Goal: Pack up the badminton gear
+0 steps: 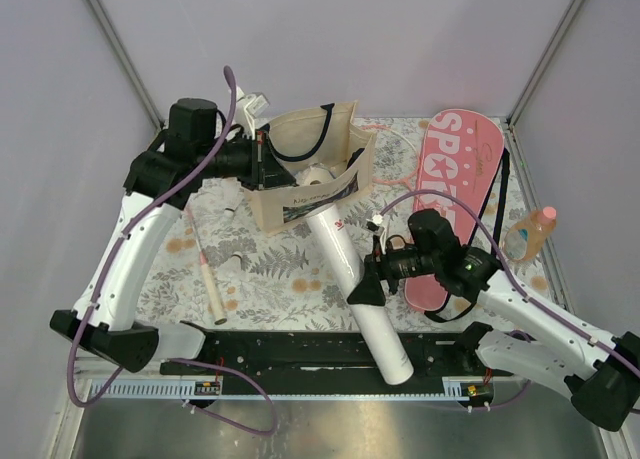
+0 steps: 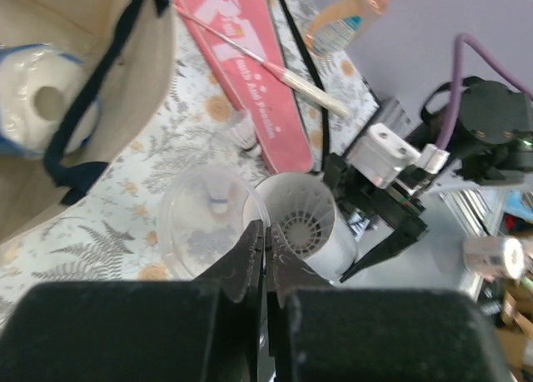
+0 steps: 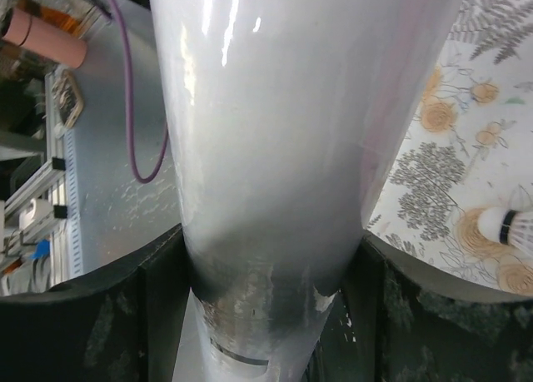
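Observation:
My right gripper [image 1: 365, 291] [image 3: 266, 261] is shut on the long white tube [image 1: 345, 254] [image 3: 275, 107], a finger on each side, holding it slanted in front of the tote bag. The tube's open end [image 2: 308, 228] faces my left gripper [image 2: 265, 230] [image 1: 263, 167]. That gripper is shut on the rim of a clear cap [image 2: 204, 224], by the bag's left corner. The pink SPORT cover [image 1: 455, 179] [image 2: 250, 74] lies at the right, a racket's white handle [image 2: 312, 95] across it. Another racket handle [image 1: 208, 274] lies at the left. A shuttlecock [image 3: 508, 228] [image 2: 243, 132] rests on the cloth.
The beige tote bag [image 1: 300, 214] [image 2: 133, 74] stands open at the back centre with a white round thing [image 1: 320, 174] inside. A small bottle with a pink cap [image 1: 530, 232] [image 2: 350, 20] lies at the right edge. The tube's near end overhangs the black base rail [image 1: 300, 354].

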Tool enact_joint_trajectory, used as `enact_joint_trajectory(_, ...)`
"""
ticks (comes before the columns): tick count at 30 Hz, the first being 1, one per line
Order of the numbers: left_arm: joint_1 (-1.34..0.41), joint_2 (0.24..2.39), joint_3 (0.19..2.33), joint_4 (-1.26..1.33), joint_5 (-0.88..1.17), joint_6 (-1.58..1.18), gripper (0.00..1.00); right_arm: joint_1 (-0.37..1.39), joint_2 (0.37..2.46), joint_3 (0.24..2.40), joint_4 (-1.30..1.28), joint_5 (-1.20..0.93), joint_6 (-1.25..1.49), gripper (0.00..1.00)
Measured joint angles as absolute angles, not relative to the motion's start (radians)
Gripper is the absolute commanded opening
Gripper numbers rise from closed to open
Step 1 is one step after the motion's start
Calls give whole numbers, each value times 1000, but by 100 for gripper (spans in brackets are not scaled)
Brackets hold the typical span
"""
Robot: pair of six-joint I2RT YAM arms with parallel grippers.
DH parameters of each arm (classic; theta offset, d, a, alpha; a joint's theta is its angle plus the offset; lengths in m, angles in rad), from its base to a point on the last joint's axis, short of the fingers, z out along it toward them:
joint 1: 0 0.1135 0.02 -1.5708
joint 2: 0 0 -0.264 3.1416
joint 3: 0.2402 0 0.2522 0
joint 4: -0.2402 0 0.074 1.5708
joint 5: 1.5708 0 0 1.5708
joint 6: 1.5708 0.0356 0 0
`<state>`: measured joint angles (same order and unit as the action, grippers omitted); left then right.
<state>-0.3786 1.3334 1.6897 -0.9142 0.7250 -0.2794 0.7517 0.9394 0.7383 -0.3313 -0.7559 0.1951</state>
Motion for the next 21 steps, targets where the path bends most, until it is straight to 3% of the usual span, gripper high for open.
enact_joint_trajectory(8,-376,1099,1501,-863,459,-297,0,752,842,746,-388,-549,256,36)
enact_joint_trajectory(14,-399,933,1174,-804,300,-364,0,753,702,773,-402,-343,307,36)
enact_joint_trajectory(21,-512,915,778,-625,214,-515,0,753,582,783,-391,-155,339,37)
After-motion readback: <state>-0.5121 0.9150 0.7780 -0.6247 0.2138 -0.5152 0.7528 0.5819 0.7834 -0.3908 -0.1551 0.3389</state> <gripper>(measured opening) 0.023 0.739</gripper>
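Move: The clear lid is already off and pinched in the left gripper. The open patch of mat for the lid lies about 34 cm below, 5 back and 6 left of this hand. From the same hand, the tube mouth is some 5 cm back, 3 right and 4 below, and the bag stands about 24 ahead. From the right hand, which holds the tube, the near shuttlecock lies about 15 ahead, 2 right and 18 below; a second is 16 ahead, 12 right. Keep the lid pinched and swing the left gripper left, away from the tube mouth, then sink it about 22 cm towards the open mat while easing back and turning some 25 degrees counter-clockwise. Meanwhile, holding the tube, raise the right hand about 8 cm, taking it right and forward, and turn the tube some 35 degrees clockwise. ##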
